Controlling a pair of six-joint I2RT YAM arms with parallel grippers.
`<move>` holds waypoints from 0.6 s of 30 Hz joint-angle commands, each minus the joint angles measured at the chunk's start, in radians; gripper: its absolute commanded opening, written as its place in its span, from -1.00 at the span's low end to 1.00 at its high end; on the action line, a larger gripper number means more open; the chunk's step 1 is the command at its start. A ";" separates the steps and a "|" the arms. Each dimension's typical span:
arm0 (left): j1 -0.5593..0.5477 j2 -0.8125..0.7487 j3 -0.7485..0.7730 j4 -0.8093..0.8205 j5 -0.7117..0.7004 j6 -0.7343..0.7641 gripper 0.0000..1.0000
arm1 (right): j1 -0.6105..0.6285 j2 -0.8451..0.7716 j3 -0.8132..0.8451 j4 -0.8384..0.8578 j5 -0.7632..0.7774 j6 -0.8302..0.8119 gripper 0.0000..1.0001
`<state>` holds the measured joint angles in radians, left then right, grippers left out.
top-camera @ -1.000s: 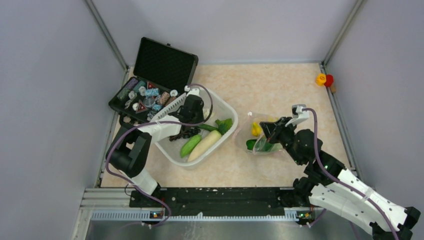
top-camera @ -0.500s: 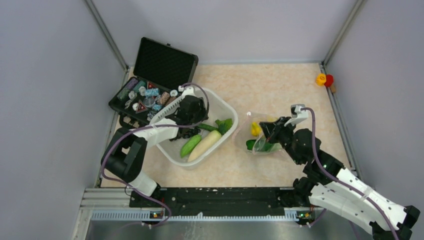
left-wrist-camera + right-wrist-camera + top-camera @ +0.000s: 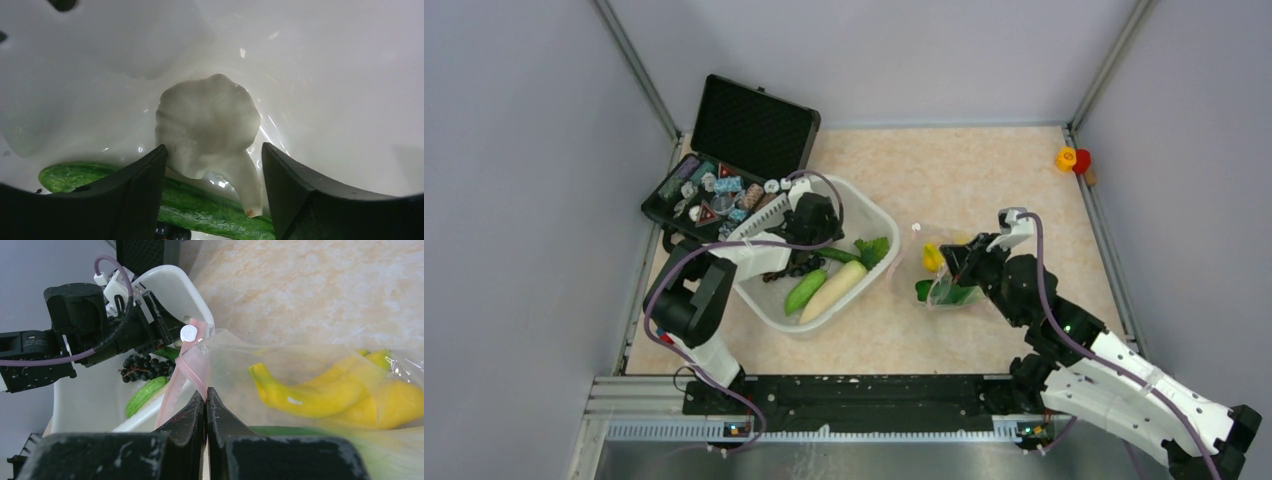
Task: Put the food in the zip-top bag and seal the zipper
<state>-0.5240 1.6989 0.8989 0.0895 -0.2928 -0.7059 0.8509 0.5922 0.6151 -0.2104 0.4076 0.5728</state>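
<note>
The clear zip-top bag [image 3: 949, 285] lies right of centre, holding a yellow pepper [image 3: 934, 257] and a green piece. My right gripper [image 3: 954, 264] is shut on the bag's pinkish-red zipper strip [image 3: 197, 372], just below the white slider tab [image 3: 189, 333]; the pepper [image 3: 310, 395] shows through the plastic. My left gripper [image 3: 812, 228] is open, low inside the white tub [image 3: 879, 215]. Its jaws [image 3: 212, 150] stand either side of a white lobed stem [image 3: 207, 120] lying on a dark green cucumber [image 3: 215, 210]. Radish [image 3: 834, 290], light green cucumber [image 3: 804, 292], bok choy [image 3: 872, 250] and grapes [image 3: 792, 268] lie in the tub.
An open black case [image 3: 724, 180] of small trinkets stands behind the tub at the left wall. A red and yellow toy [image 3: 1072, 158] sits at the far right corner. Grey walls enclose the table on three sides.
My left gripper has shifted a little within the tub's far end. My right gripper has drawn the bag's mouth slightly up and to the left.
</note>
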 commanded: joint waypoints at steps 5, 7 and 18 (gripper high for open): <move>0.005 -0.011 0.012 -0.001 -0.014 0.020 0.00 | 0.012 -0.004 0.023 0.008 0.019 0.015 -1.00; 0.004 -0.014 0.015 -0.005 -0.016 0.035 -0.13 | 0.012 -0.007 0.022 0.004 0.019 0.018 -1.00; 0.005 -0.075 -0.001 0.004 -0.018 0.108 -0.94 | 0.012 -0.030 0.015 -0.003 0.024 0.029 -1.00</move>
<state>-0.5251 1.6791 0.9016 0.0925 -0.2981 -0.6441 0.8509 0.5762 0.6151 -0.2256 0.4076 0.5907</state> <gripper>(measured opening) 0.103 0.004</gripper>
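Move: The garlic bulb lies on the basket floor almost between the left hand's open fingertips, its middle about 1 cm ahead and 1 cm below. The cucumber lies about 4 cm back, 2 cm to the left; the leafy greens some 8 cm right and 5 cm back; the grapes about 7 cm back and 8 cm left. From the right hand, the bulb is roughly 15 cm ahead, 24 cm left and 20 cm below. The garlic bulb's neck is what the left fingers close on, coming together from well open to nearly shut while the hand at first stays in place, still pointing forward and down. Towards the end that hand starts to rise, only about 1 cm, hardly turning. The right hand stays put, keeping its shut pinch on the bag's pink zipper edge. ##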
